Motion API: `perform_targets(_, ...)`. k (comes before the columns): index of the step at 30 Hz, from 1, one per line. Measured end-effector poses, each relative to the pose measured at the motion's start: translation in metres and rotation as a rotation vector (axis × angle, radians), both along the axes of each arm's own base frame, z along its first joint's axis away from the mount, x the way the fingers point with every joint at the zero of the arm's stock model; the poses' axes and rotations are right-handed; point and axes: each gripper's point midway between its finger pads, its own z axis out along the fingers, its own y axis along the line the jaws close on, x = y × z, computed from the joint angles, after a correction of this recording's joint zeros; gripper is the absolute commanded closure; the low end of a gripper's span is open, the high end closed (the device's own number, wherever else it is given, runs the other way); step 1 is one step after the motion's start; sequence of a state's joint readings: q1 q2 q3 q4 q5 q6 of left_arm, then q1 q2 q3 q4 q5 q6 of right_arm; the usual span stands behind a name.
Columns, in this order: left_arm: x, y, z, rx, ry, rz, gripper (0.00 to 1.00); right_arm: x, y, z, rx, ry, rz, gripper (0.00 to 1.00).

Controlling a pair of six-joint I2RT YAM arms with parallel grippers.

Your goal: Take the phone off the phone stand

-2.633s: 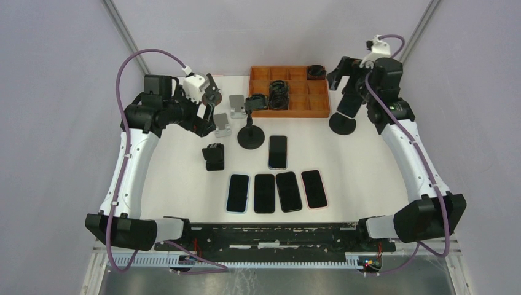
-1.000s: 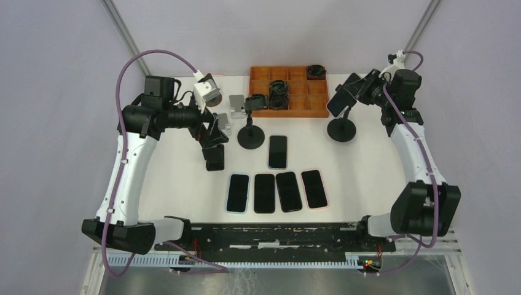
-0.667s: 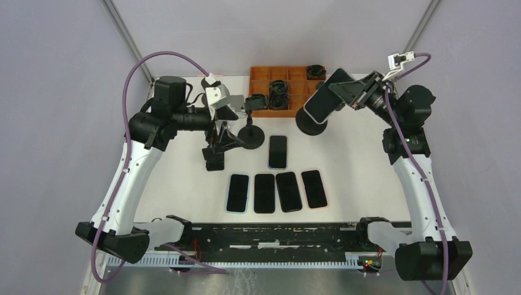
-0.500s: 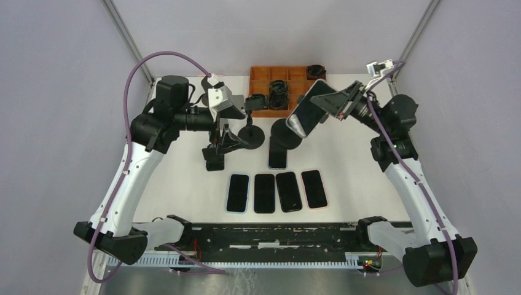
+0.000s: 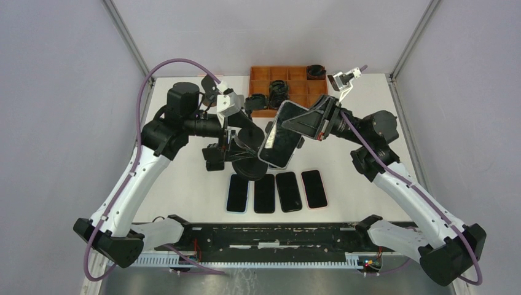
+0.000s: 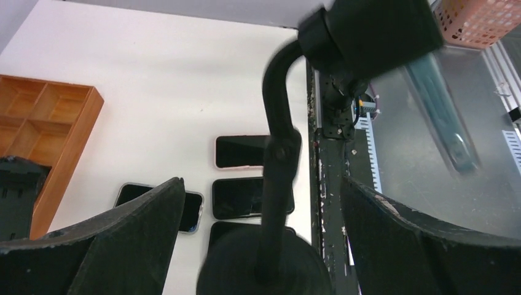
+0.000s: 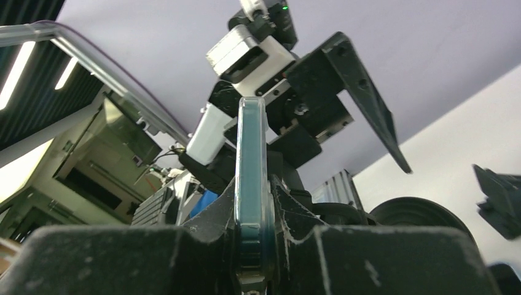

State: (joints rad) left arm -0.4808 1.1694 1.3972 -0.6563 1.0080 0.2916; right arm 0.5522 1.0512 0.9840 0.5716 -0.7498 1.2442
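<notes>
The phone (image 5: 278,142) hangs tilted above the table's middle, with my right gripper (image 5: 302,123) shut on its upper end. In the right wrist view the phone (image 7: 252,160) shows edge-on, pinched between both fingers. The black phone stand (image 5: 248,166) is still clamped to the phone and is lifted with it, its round base lowest. My left gripper (image 5: 244,139) is open, one finger on each side of the stand's stem (image 6: 278,166) without touching it. The stand's base (image 6: 261,267) fills the bottom of the left wrist view, between the open left gripper (image 6: 261,184) fingers.
Several phones (image 5: 264,193) lie in a row near the front of the table. A small black holder (image 5: 213,157) stands left of the lifted stand. An orange compartment tray (image 5: 261,69) with black parts sits at the back.
My right arm lifted the phone, stand attached, and swung it left from the back right to the middle. My left arm moved right, and its open fingers now straddle the stand's stem.
</notes>
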Motion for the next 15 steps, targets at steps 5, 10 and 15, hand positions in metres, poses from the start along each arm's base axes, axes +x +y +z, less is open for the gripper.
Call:
perform_targets(5,-0.007,-0.006,0.008,-0.028,0.003,-0.027,0.11,-0.014,0.029,-0.001,0.036,0.018,0.086,1.00)
perform_targets(10,-0.015,-0.005,0.008,-0.034,0.031,-0.050,0.40,-0.020,0.052,-0.006,0.049,0.051,0.130,1.00)
perform_targets(15,-0.027,-0.004,0.015,-0.056,0.024,-0.087,0.84,-0.022,0.056,0.004,0.087,0.013,0.104,1.00)
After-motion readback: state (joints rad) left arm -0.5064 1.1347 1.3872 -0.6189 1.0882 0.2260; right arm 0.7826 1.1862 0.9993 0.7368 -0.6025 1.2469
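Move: The stem of the raised phone stand is about 5 cm to the right of the open left hand, nearly level with its fingers and about 1 cm back; its round base hangs roughly 7 cm back from that hand and 6 below, straight back. The empty stand's base is about 35 cm beneath the hand, some 3 cm ahead and 1 left. From the right hand, which already holds the phone, that stem is about 6 cm left, 4 back and 7 below. The raised stand, still fixed to the phone in the right hand's grip, is brought about 5.5 cm left and some 2 cm back, stem first into the left gripper. The left hand backs about 2.5 cm and rises a little, its fingers closing from wide open to under half around the stem near its joint; firm contact can't be made out. The right fingers keep their hold. ##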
